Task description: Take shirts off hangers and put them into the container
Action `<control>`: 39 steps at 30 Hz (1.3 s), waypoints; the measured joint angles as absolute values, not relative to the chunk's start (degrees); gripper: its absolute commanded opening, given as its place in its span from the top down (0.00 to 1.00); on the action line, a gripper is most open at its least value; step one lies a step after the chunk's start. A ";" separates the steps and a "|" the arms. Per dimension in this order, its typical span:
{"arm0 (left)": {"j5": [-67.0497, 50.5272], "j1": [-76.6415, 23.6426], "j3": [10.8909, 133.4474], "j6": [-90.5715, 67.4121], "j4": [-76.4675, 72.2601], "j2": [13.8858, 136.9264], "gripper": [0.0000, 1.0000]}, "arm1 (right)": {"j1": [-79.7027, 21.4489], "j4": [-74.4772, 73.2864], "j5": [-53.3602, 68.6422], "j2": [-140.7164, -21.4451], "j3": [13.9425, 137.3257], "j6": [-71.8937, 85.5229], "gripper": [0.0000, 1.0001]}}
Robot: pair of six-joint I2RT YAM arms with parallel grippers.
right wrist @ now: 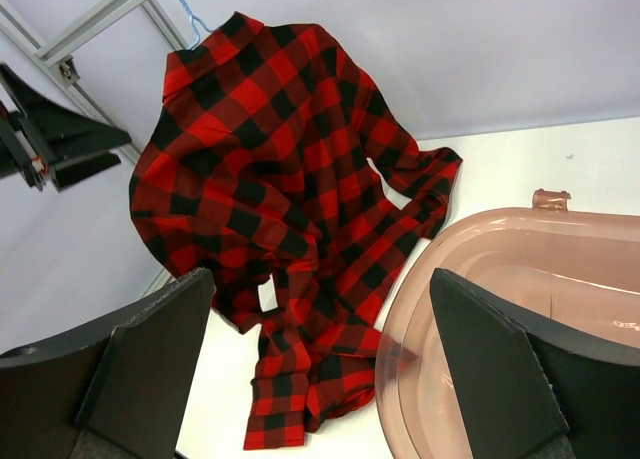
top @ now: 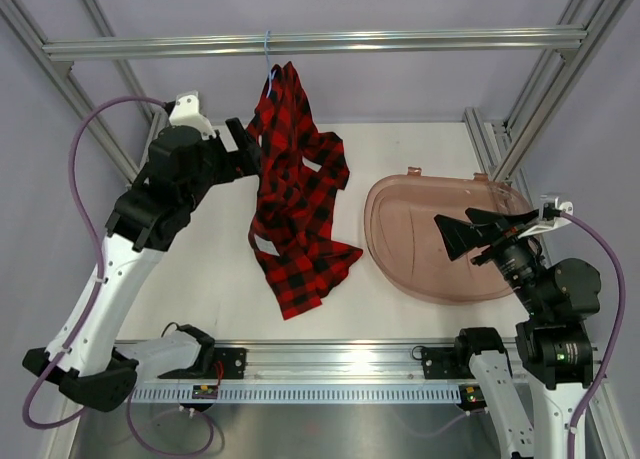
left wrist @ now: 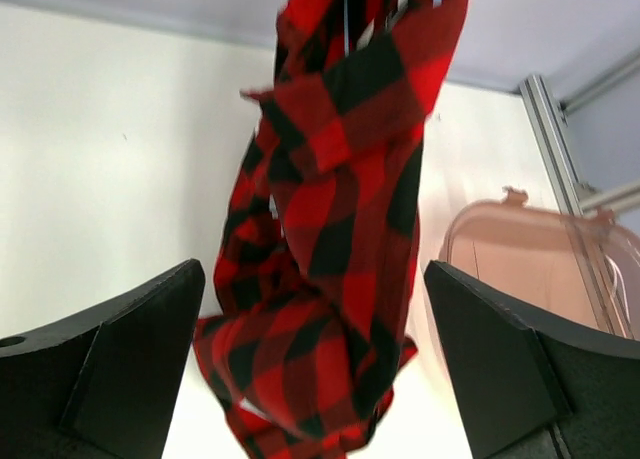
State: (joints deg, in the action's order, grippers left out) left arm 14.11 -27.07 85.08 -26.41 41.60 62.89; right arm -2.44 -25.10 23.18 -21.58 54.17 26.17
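The red-and-black plaid shirt (top: 295, 199) hangs from a thin light-blue hanger (top: 268, 54) hooked on the top frame bar, and its lower end trails onto the white table. My left gripper (top: 245, 144) is open just left of the hanging cloth, at upper-shirt height. In the left wrist view the shirt (left wrist: 340, 229) hangs ahead between the spread fingers (left wrist: 150, 349) without touching them. The pinkish translucent container (top: 400, 229) lies to the right of the shirt. My right gripper (top: 465, 229) hovers open above the container. It faces the shirt (right wrist: 290, 179) and hanger hook (right wrist: 185, 9).
Aluminium frame bars (top: 300, 44) run across the back and down both sides. A rail (top: 330, 364) carrying the arm bases runs along the near edge. The container's tab handle (right wrist: 550, 197) points towards the back wall.
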 measured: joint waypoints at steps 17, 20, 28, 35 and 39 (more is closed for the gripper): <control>17.28 -28.56 101.08 -23.86 41.93 81.73 0.02 | -2.44 -23.33 23.22 -21.65 51.72 25.71 0.01; 17.85 -29.34 100.38 -23.88 42.24 82.35 0.08 | -2.44 -23.18 23.22 -21.65 51.72 25.71 0.01; 20.27 -31.92 94.94 -24.12 42.09 81.21 0.32 | -2.44 -22.11 23.22 -21.63 51.16 25.74 0.01; 21.87 -32.25 90.98 -24.23 42.11 78.41 0.37 | -2.44 -22.09 23.29 -21.63 50.70 25.74 0.00; 22.24 -32.25 90.24 -24.47 41.87 76.60 0.70 | -2.44 -21.93 23.51 -21.63 50.33 25.74 0.01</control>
State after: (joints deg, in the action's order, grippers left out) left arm 22.24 -32.25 90.24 -24.47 41.87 76.60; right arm -2.44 -21.93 23.51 -21.63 50.33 25.74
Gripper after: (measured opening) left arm 0.447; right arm 0.993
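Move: Some 6 cm ahead of the left hand, 3 cm to its right and 4 cm below lies the near upper part of the hanging shirt, under the collar. The blue hanger's hook stands about 11 cm ahead of that hand, 4 cm right and 12 cm above, with the metal rail right at it. From the right hand, that same part of the shirt lies roughly 18 cm ahead, 38 cm left and a little lower. Reaching forward about 7 cm into the shirt's near side, the left hand arcs up some 5 cm, then drops about 10 cm while drifting right. During the drop it eases back some 3 cm, the wrist tipping and rolling slightly, and the wide-open fingers draw in around the cloth below the collar to roughly half open. ##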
